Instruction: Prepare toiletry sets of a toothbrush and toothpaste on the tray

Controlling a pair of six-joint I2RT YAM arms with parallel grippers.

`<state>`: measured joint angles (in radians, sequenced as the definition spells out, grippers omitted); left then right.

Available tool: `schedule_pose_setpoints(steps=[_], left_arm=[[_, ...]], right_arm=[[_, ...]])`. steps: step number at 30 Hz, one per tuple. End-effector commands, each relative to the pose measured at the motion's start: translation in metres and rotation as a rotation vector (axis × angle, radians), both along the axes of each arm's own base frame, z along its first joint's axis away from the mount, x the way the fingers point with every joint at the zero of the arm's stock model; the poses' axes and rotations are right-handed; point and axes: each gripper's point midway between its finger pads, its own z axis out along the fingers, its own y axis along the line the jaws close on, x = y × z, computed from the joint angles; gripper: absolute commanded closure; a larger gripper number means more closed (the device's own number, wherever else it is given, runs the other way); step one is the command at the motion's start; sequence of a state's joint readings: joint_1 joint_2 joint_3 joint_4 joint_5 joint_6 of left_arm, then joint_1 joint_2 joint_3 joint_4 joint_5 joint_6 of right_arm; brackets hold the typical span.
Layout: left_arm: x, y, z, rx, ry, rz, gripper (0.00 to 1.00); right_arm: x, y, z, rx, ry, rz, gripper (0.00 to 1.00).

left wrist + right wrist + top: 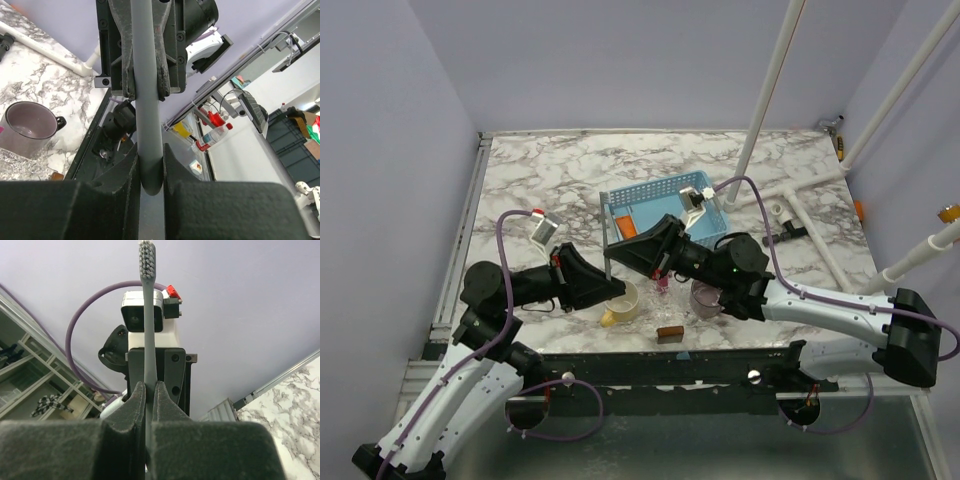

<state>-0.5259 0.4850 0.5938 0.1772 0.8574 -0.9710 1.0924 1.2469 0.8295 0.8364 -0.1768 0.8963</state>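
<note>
The toothbrush stands upright over the table just left of the tray, a light blue mesh basket. My right gripper is shut on its handle, with the bristles pointing up. My left gripper is shut on the rounded lower end of the same handle, facing the right gripper from close by. An orange toothpaste tube lies in the tray. A pink tube shows on the table under the right arm.
A yellow mug and a purple-grey mug stand near the front edge. A small brown block lies between them. White pipes cross the table's right side. The purple-grey mug also shows in the left wrist view.
</note>
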Motion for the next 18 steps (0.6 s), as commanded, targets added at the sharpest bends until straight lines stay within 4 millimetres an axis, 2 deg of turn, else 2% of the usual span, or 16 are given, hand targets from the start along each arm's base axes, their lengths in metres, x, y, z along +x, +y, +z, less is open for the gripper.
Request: schedule_pose_setpoints(steps=[1,5,7,10,13,18], left_arm=[[-0.004,0.001,0.002,0.006,-0.037,-0.005,1.0],[-0.006,0.001,-0.005,0.035,-0.024,-0.024,1.0],[-0.007,0.0,-0.011,0.051,-0.013,-0.031,1.0],[-0.009,0.002,-0.017,0.071,-0.012,-0.029,1.0],[-0.014,0.005,-0.026,0.104,-0.015,-0.033,1.0],[-0.027,0.011,-0.039,0.162,-0.03,-0.061,1.0]], right_arm=[[0.008,-0.005,-0.001,-0.02,-0.021,-0.058,0.92],[0.007,-0.006,-0.003,-0.088,-0.048,-0.072,0.58],[0.006,-0.006,-0.005,-0.144,-0.078,-0.073,0.5],[0.008,-0.01,-0.008,-0.228,-0.114,-0.098,0.43],[0.004,-0.011,-0.014,-0.323,-0.17,-0.075,0.41],[-0.008,-0.014,-0.013,-0.389,-0.226,-0.019,0.37]])
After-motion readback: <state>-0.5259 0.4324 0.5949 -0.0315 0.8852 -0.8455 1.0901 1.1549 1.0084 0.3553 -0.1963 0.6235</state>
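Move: Both hands hold the grey toothbrush, the left at its handle end, the right farther up; from the right hand its middle is roughly 2 cm ahead and 3 cm above, level sideways. From the left hand, the clear cup with the pink toothpaste stands about 13 cm ahead, 11 cm right and 28 cm below; the yellow-handled mug 7 cm ahead and 2 cm right, the brown block 2 cm ahead and 13 cm right, both some 30 cm below. The right fingers let go of the toothbrush handle and open wide, that hand staying within about a centimetre of its place while it rolls some 15–20 degrees, its fingertips dipping. The left hand keeps its pinch on the handle end and carries the toothbrush about 3 cm down, speeding up late and easing back slightly, with a small tilt. ##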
